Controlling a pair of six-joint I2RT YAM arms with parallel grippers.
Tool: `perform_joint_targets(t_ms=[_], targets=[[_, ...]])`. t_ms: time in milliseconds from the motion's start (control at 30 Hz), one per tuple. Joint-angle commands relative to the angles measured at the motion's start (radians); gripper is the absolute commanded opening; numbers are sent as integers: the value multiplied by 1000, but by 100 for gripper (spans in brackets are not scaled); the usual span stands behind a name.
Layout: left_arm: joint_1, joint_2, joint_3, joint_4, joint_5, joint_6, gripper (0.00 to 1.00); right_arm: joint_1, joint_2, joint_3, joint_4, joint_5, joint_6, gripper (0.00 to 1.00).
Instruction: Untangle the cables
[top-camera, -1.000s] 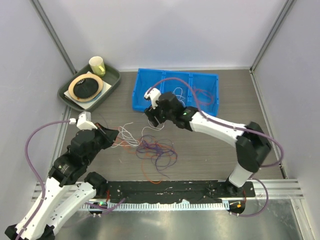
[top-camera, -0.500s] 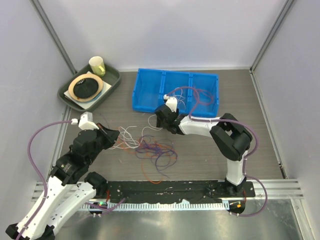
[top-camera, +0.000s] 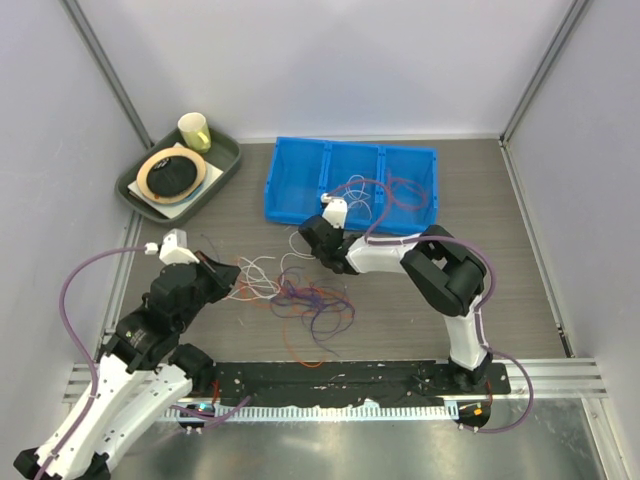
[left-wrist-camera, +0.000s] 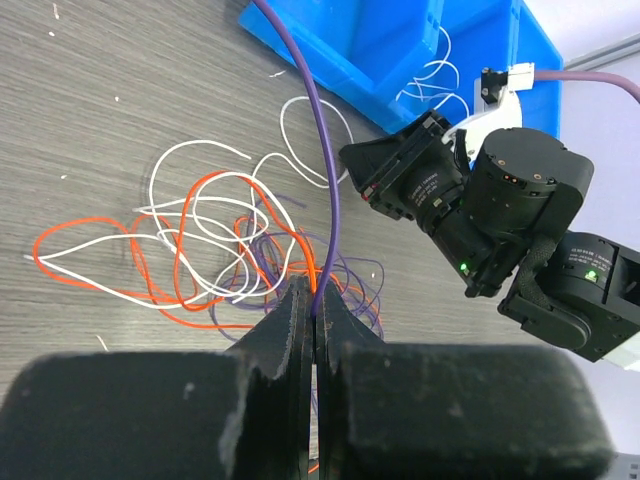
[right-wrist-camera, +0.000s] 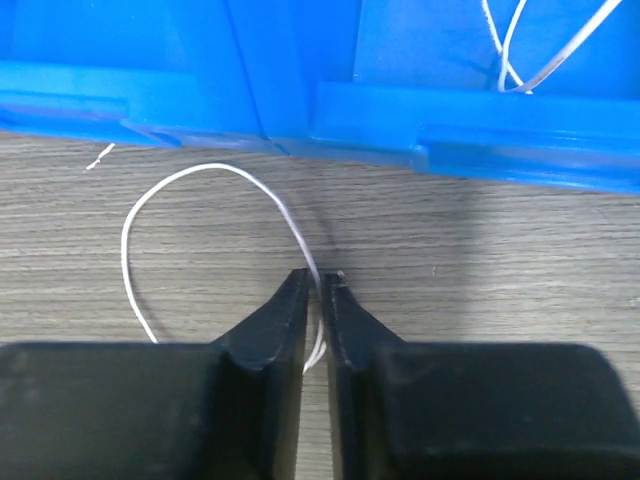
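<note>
The cables (top-camera: 305, 295) lie as a white, orange and purple tangle mid-table, also visible in the left wrist view (left-wrist-camera: 200, 245). My left gripper (top-camera: 237, 282) sits at the tangle's left edge, shut on a purple cable (left-wrist-camera: 326, 150) that runs taut away from its jaws (left-wrist-camera: 315, 300). My right gripper (top-camera: 303, 238) is low over the table just in front of the blue bin (top-camera: 285, 205). Its jaws (right-wrist-camera: 320, 282) are shut on a thin white cable (right-wrist-camera: 190, 175) that loops off to the left.
The blue bin (right-wrist-camera: 330, 110) holds more white and red wires (top-camera: 360, 190) in its compartments. A green tray (top-camera: 225, 165) at the back left carries a cup (top-camera: 194, 130) and a round ring (top-camera: 172, 172). Grey walls enclose the table.
The right arm has folded in and lowered toward the bin's front, and its jaws have closed from wide open onto the white loop. The left gripper has stayed shut in place.
</note>
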Motion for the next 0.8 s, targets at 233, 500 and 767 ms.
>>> perform_joint_targets(t_ms=[233,500,767], targets=[[4,-63,-16,-16,-62,-70,1,68,-291,-120,66,163,-147,1],[4,-86,-8,-69,-128,-133,0,53,-751,-244,0,438,-360,1],[4,-98,1,-123,-159,-159,0,-249,-1017,-208,-103,467,-470,1]])
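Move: Just in front of the blue box, the open right fingers straddle a strand of the white cable, about 1 cm below their point. The box's middle is some 13 cm ahead and 7 cm right, the purple cable heap about 12 cm back, and the white tangle 12 cm left and 8 cm back. From the left hand, which already holds orange and purple cable, that strand is 17 cm ahead, 16 cm right and 19 cm below. Closing fully on the white strand, the right fingers pinch it and pull it upward, slightly back at first, then increasingly to the right, away from the tangle; the hand rises nearly 30 cm and goes some 20 cm right, its fingers tipping up about 30 degrees and turning clockwise. The left keeps its grip on orange and purple, easing about 2.5 cm left. ##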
